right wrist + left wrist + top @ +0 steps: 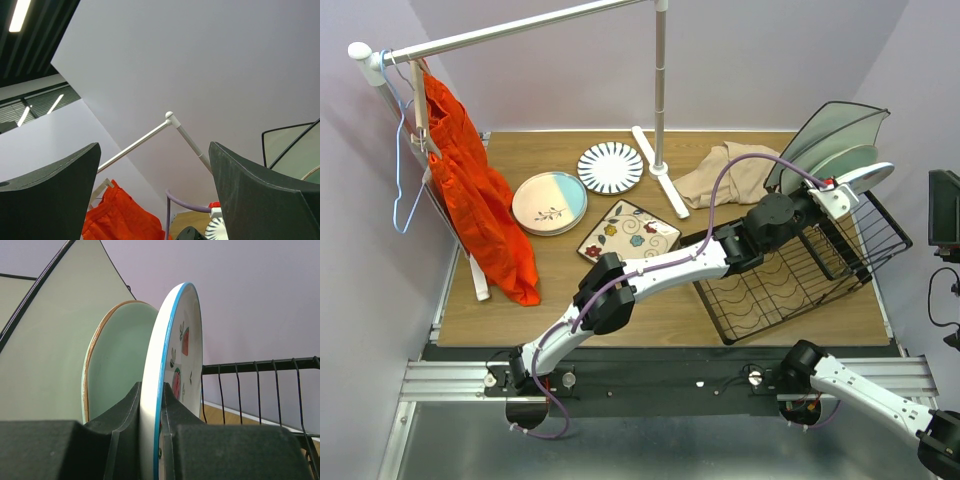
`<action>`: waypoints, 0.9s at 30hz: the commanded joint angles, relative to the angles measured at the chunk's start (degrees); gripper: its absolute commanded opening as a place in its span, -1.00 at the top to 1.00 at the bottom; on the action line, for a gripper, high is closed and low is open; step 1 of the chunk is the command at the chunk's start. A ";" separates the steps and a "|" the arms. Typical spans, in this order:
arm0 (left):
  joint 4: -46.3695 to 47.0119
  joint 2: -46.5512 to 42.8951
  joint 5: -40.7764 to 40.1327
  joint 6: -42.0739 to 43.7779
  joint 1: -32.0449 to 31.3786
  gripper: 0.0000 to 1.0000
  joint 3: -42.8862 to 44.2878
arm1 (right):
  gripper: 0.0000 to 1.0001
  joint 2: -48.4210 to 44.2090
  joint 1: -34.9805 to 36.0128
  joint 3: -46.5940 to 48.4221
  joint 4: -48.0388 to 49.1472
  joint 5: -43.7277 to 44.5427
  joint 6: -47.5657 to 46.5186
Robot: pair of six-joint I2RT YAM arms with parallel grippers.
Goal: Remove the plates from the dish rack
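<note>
The black wire dish rack [790,285] stands at the right of the table. My left gripper [837,196] reaches into its upright section and is shut on the rim of a white plate with a blue edge and red spots [172,355], which stands on edge between the pads [127,405]. Behind it stand a pale green round plate [117,360] and a large scalloped dark-rimmed plate [50,340]. Three plates lie on the table: pink-and-blue [549,203], striped [610,167] and square floral [628,233]. My right gripper [155,190] is open, empty, and points up at the wall.
A white clothes rail [660,90] stands behind the plates, with an orange garment [475,190] hanging at the left. A beige cloth [735,172] lies beside the rack. The right arm [860,385] rests at the near right edge. The rack's wire wall [260,370] stands right of the held plate.
</note>
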 commanded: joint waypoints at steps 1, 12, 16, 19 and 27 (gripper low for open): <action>3.51 -4.99 -0.45 0.71 -3.50 1.00 3.56 | -0.95 -0.10 0.31 0.29 1.75 -1.91 -2.48; 5.10 -5.70 -0.45 -1.84 -3.67 1.00 8.13 | -0.96 -1.07 0.31 -0.32 2.28 -0.94 -3.10; 5.62 -6.31 -0.36 -2.81 -3.85 1.00 8.39 | -0.96 -1.15 0.23 -0.24 2.19 -1.21 -3.19; 5.63 -6.93 0.25 -4.21 -3.85 1.00 8.31 | -0.97 -1.50 0.31 -0.24 2.28 -1.30 -3.19; 7.38 -11.76 1.84 -12.12 -4.02 1.00 3.48 | -0.97 -2.12 0.23 -0.59 2.37 -2.00 -3.18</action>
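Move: The left hand already pinches the watermelon plate's rim in the rack. The table's two-plate round stack, the likely drop spot, lies about 62 cm left, 15 ahead and 35 below. The flowered square plate is roughly 41 cm left, 7 ahead and equally low. The green plate stands close by in the rack, some 9 cm ahead, 4 right and 3 below. From the right hand, the stack is about 61 cm left, 33 ahead and 58 below. Upwards, slowly at first and then faster, the left hand lifts the watermelon plate by about 6 cm, keeping its pinch on the rim. Near the end it also draws back some 3 cm, away from the green plate, while the fingertips tip up slightly. ##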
